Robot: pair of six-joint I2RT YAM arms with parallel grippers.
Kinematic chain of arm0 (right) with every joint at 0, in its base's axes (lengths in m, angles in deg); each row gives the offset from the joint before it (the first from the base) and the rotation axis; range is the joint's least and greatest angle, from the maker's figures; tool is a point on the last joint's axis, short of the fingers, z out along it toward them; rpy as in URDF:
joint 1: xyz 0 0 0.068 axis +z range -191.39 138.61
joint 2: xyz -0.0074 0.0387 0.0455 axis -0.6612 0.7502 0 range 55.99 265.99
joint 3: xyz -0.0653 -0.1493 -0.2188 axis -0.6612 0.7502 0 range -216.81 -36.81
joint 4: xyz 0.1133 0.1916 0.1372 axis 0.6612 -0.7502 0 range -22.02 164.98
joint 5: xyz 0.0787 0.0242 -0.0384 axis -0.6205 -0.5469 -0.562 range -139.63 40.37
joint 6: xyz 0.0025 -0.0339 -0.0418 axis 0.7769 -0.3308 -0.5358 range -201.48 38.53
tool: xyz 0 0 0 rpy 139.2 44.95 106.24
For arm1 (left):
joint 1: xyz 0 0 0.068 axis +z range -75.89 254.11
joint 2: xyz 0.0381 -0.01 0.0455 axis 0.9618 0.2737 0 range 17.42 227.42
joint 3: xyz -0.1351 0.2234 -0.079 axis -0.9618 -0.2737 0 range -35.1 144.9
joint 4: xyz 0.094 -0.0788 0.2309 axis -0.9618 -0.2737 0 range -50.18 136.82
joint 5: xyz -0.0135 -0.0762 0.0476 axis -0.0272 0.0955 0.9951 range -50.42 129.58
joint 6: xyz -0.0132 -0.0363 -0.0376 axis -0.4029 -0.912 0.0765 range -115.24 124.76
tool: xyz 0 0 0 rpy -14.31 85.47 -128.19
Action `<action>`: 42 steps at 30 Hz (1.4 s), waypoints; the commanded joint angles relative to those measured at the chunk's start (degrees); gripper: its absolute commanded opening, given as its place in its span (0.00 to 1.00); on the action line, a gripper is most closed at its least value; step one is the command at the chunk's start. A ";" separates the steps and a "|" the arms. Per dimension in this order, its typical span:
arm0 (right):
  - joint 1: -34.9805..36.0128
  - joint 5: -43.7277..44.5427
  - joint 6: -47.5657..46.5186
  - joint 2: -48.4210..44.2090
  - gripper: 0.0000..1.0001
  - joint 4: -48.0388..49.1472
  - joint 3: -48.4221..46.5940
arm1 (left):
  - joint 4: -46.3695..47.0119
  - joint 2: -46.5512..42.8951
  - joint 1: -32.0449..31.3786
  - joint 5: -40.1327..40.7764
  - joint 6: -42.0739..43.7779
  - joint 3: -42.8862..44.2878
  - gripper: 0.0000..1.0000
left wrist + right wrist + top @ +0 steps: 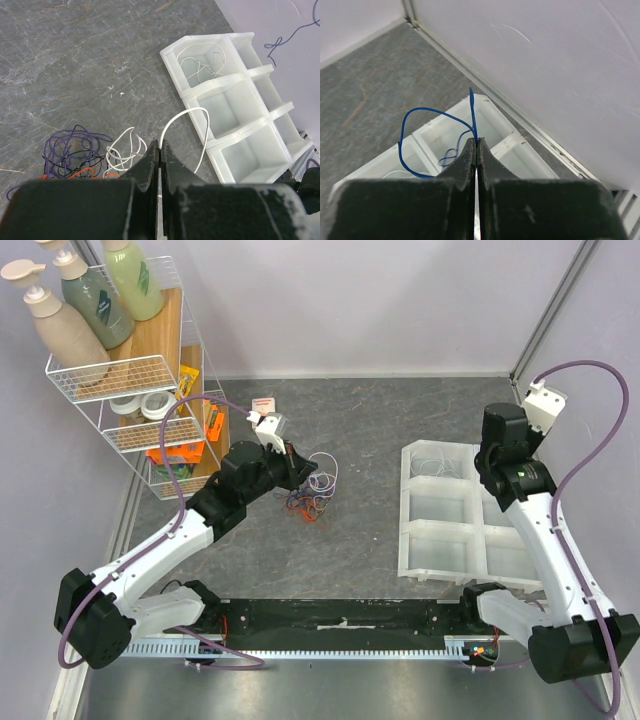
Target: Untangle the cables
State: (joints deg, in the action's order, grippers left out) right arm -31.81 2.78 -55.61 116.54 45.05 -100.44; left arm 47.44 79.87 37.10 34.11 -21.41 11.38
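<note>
The cables lie in a tangle of purple, orange, black and white loops on the grey tabletop. My left gripper is at the tangle's edge, shut on a white cable that arches off towards the tray. My right gripper hangs over the white compartment tray, shut on a blue cable whose loop dangles above the compartments. Another thin white cable lies in the tray's far compartment.
The white tray with several compartments sits right of centre. A wire shelf rack with pump bottles, tape rolls and orange items stands at the back left. Walls close in the back and right sides.
</note>
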 commanded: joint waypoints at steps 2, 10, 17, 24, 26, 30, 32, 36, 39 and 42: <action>-4.12 2.36 -1.26 4.30 0.00 8.38 6.67 | 2.98 -1.55 0.10 -1.20 -1.34 -0.25 0.02; -14.85 -16.25 4.71 13.71 0.00 12.27 13.71 | 3.07 -1.64 0.10 -1.20 -1.25 -0.42 0.02; -18.11 -21.90 3.59 15.82 0.31 10.77 13.28 | 3.33 -1.11 0.10 -1.82 -1.51 -0.42 0.02; -16.97 -32.61 -4.51 12.32 0.71 7.00 9.06 | 5.79 -1.37 0.10 -5.68 -0.29 -0.95 0.02; -13.56 -37.09 -5.65 9.34 0.71 6.21 8.88 | 7.11 -1.63 0.10 -8.13 0.07 -1.39 0.02; -4.60 -59.26 -8.72 1.78 0.69 11.53 12.03 | 8.43 -2.16 0.10 -11.39 1.74 -1.22 0.02; 1.37 -72.99 -9.96 -0.87 0.68 19.08 14.50 | 9.83 -2.86 0.19 -14.02 2.18 -1.21 0.02; 13.76 -85.18 -11.80 -0.79 0.69 24.48 16.00 | 15.71 -6.28 0.19 -18.60 2.53 -3.05 0.02; 22.03 -79.05 -12.68 -0.96 0.70 27.72 18.45 | 20.72 -10.67 0.19 -17.82 3.58 -5.78 0.02; 25.92 -74.13 -11.11 -2.54 0.72 35.53 22.23 | 23.63 -14.72 0.10 -15.98 5.34 -8.06 0.02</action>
State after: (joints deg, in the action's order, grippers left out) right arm -9.73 -72.87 -66.25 115.47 70.12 -82.28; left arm 62.11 70.02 37.14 18.52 -20.08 5.37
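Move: The blue cable hangs from the right gripper. Its place is the tray's far-right compartment, about 2 cm ahead of this gripper, 4 cm right and 27 cm below; the compartment with white cable is 2 cm ahead and 13 cm left. The white cable loop lies 37 cm left, 3 cm back. From the left gripper, which holds that cable, the loop is 3 cm right and 3 below, the far-right compartment 44 cm right and 4 ahead. Lower the right gripper about 18 cm and slightly right over the far-right compartment, open the fingers wide to let go of the blue cable, then rise and sweep left, swinging the wrist some 95 degrees counter-clockwise, towards the white cable loop. Keep the left gripper shut on the white cable and, late on, raise it about 7 cm and draw it back, its tips tilting up and turning clockwise. ##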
